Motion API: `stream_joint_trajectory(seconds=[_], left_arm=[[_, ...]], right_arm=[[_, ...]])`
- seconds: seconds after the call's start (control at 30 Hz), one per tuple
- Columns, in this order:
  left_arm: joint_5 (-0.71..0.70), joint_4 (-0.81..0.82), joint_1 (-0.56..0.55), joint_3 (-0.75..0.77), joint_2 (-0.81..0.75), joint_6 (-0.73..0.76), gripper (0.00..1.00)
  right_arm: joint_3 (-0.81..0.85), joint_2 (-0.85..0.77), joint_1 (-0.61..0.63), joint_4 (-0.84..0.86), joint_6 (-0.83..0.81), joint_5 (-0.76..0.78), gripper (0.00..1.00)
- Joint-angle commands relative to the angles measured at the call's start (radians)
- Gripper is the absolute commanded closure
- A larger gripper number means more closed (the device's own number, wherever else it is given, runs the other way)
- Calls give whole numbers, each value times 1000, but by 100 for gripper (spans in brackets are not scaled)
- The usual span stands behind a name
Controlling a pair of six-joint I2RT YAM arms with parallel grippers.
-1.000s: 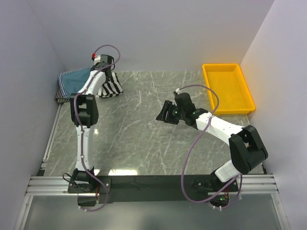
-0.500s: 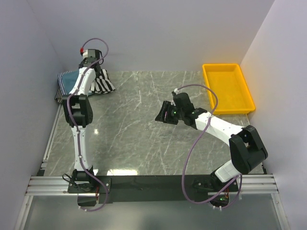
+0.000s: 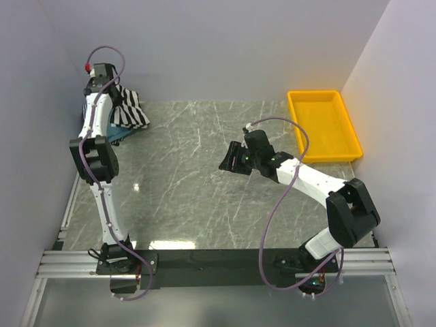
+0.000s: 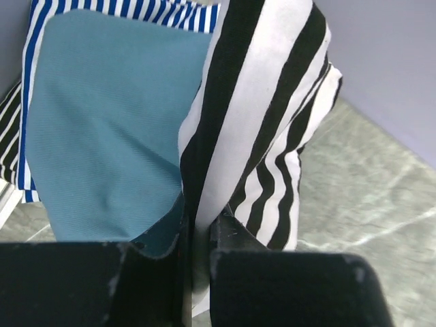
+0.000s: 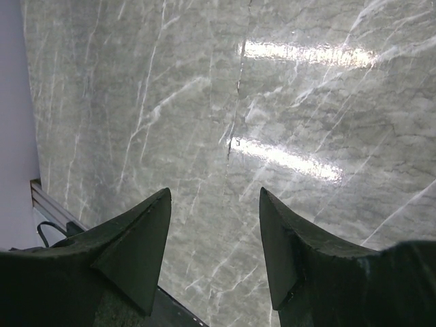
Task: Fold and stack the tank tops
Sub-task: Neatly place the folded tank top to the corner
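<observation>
My left gripper (image 3: pixel 109 88) (image 4: pixel 197 231) is shut on a fold of the black-and-white striped tank top (image 3: pixel 127 109) (image 4: pixel 262 102), held up at the table's far left corner. The cloth hangs from the jaws over the pile there. Under it lies the teal-blue tank top (image 4: pixel 102 122), of which only a sliver (image 3: pixel 117 132) shows from above. A finely striped blue-white top (image 4: pixel 136 10) sticks out beyond the teal one. Over the bare marble mid-table my right gripper (image 3: pixel 228 158) (image 5: pixel 214 197) stands open, nothing between its fingers.
A yellow plastic tray (image 3: pixel 323 126) sits at the back right, near the right wall. Grey walls close in the left, back and right sides. A metal rail (image 3: pixel 204 262) runs along the near edge by the arm bases.
My left arm has swung left and back toward the corner, carrying the striped top from beside the pile to over it. The right arm has barely moved.
</observation>
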Motion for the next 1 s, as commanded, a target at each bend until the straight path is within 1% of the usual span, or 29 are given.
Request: stream_joint_trajectory(seconds=[0.0,0.3,0.37,0.47,0.57,0.77,0.87,0.97], left_arm=[[111,37,38,35,-102,-43,100],[240,55,106,-1,-125,-92,100],[288,91,107,-21,-141,-101,100],[352,100,106,14,-136,-112,100],[381,98,107,48,-130,-118,100],[464,157,106,12,-150,-131,100],[486,167,106,8,-153,-137,100],[461,177,109,-14,-171,-137,100]], right_arm=[[47,-30,16,-10,-12,27,38],[64,-24,26,-24,-15,44,38],[68,-25,28,-27,-15,50,38],[70,-31,29,-30,-13,53,38],[64,-44,31,-33,-12,61,38],[70,-53,29,-42,-13,72,38],[67,-59,29,-42,-12,76,38],[62,-62,31,-42,-10,81,38]])
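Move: The teal folded tank top, topping the stack where the held striped one is to go, lies about 6 cm to the left hand's left, level with it or barely ahead, and 14 cm below. Under it the blue-striped tank top pokes out, centred some 9 cm left and 2 cm ahead. The table's far left corner is roughly 13 cm left and 8 cm ahead. From the idle right hand, the teal one is about 45 cm left, 24 cm ahead and 11 cm lower. The folded black-and-white tank top, still pinched in the left hand's shut fingers, is raised about 6 cm above the stack: first up with a small swing of 2 cm left, then higher while easing back right some 4 cm and slightly forward. Meanwhile the wrist turns steadily by about 25 degrees, the fingers coming round to point less steeply down and less to the left. ##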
